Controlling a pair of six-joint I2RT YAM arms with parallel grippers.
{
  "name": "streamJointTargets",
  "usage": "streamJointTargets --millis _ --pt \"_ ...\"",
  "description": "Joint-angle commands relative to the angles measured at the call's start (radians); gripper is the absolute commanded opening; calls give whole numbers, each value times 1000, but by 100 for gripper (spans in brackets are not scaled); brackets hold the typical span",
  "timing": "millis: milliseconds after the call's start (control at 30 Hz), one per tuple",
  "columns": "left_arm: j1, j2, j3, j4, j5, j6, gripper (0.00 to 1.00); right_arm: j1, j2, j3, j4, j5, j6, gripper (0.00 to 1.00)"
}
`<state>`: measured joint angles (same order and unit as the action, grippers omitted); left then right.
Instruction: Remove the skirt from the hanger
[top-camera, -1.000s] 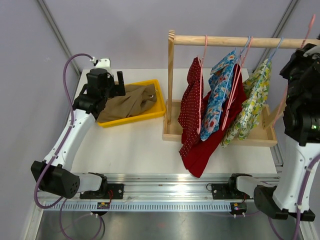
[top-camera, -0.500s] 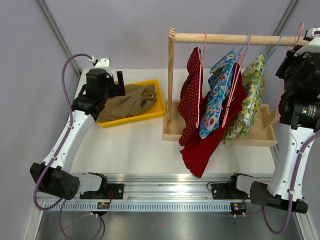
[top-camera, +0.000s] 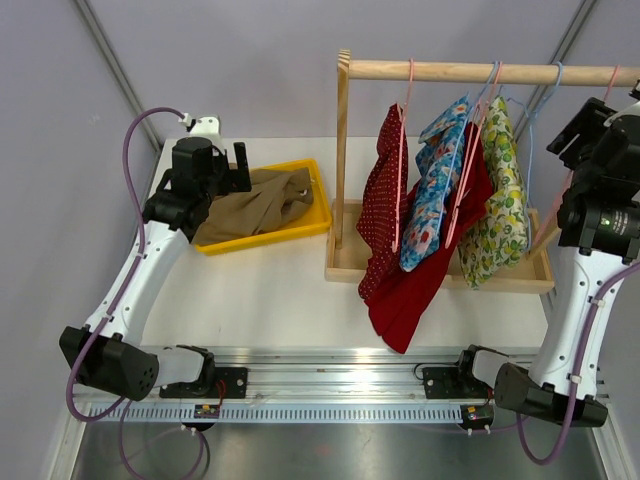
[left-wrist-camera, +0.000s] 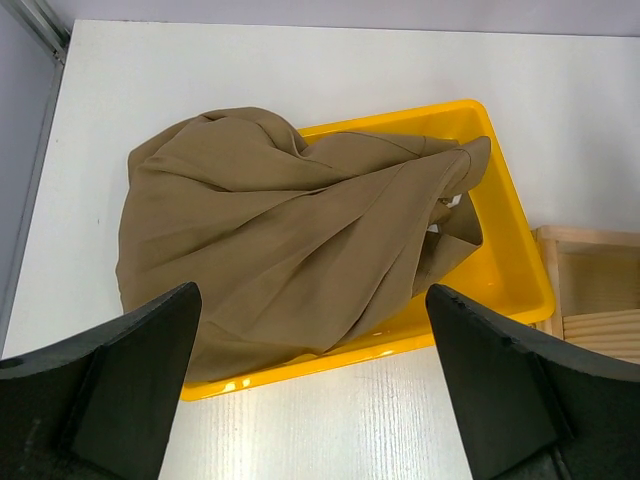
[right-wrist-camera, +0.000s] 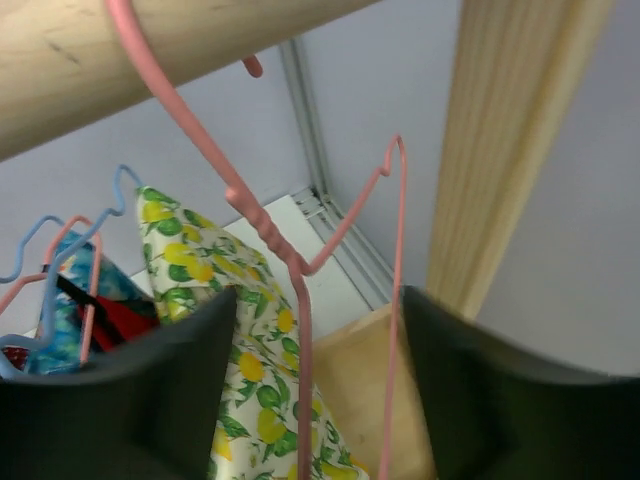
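A brown skirt (top-camera: 255, 203) (left-wrist-camera: 290, 260) lies crumpled in the yellow bin (top-camera: 262, 240) (left-wrist-camera: 505, 215) at the back left. My left gripper (top-camera: 238, 168) (left-wrist-camera: 310, 292) hovers open well above it, nothing between its fingers. At the right end of the wooden rod (top-camera: 450, 72) (right-wrist-camera: 120, 70) hangs a bare pink hanger (top-camera: 607, 82) (right-wrist-camera: 265, 235). My right gripper (top-camera: 580, 128) (right-wrist-camera: 318, 300) stands open around the hanger's wires, both fingers clear of them.
Several garments hang on the rod: red polka-dot (top-camera: 385, 200), blue floral (top-camera: 437, 190), plain red (top-camera: 420, 290) and lemon print (top-camera: 500, 215) (right-wrist-camera: 245, 370). The rack's wooden base (top-camera: 345, 268) and right post (right-wrist-camera: 520, 150) stand close to my right gripper.
My right arm lowered the pink hanger onto the rod, then its jaws parted and let it go. The lemon-print garment swung straighter. The left arm stayed still.
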<state>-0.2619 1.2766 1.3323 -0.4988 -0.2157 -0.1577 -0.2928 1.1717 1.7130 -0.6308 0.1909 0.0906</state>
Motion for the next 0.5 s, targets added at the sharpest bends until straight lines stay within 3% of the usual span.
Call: streamJointTargets --millis 0,33,200,333,367,467 --pt "-3 -28 -2 45 24 -6 99 -11 -56 45 -23 122 49 83" --pt "-3 -28 -4 46 24 -8 99 -9 -67 54 -24 146 52 99" --pt "-3 -33 -4 45 27 -8 99 -9 -131 121 -29 182 90 100" --pt "-3 -37 -2 45 27 -8 99 -9 -145 195 -35 -29 109 99" --pt "-3 -39 -4 43 26 -6 99 -9 -139 212 -40 -162 110 99" --pt "-3 -42 -4 43 24 -5 99 -9 -106 252 -78 -338 164 98"
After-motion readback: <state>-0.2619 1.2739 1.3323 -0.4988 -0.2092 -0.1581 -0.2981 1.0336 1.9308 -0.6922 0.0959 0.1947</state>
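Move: At the right fingertips, already only half shut, is the neck of the empty pink hanger, practically at the hand point and perhaps 1 cm above it. The wooden rail it hangs from runs some 6 cm higher and 2 cm farther out, level sideways with the hand. The lemon-print skirt hangs about 10 cm left of the right hand, 3 cm ahead and 15 cm lower. From the left hand the hanger neck lies roughly 64 cm right, 6 cm nearer and 17 cm higher. Letting the empty pink hanger go onto the rail, the right hand spreads its half-open fingers wide and draws straight back off the neck, about 8 cm in all. It then climbs some 11 cm as it backs away, tilting its fingertips up about 20 degrees and swinging left near the end. ##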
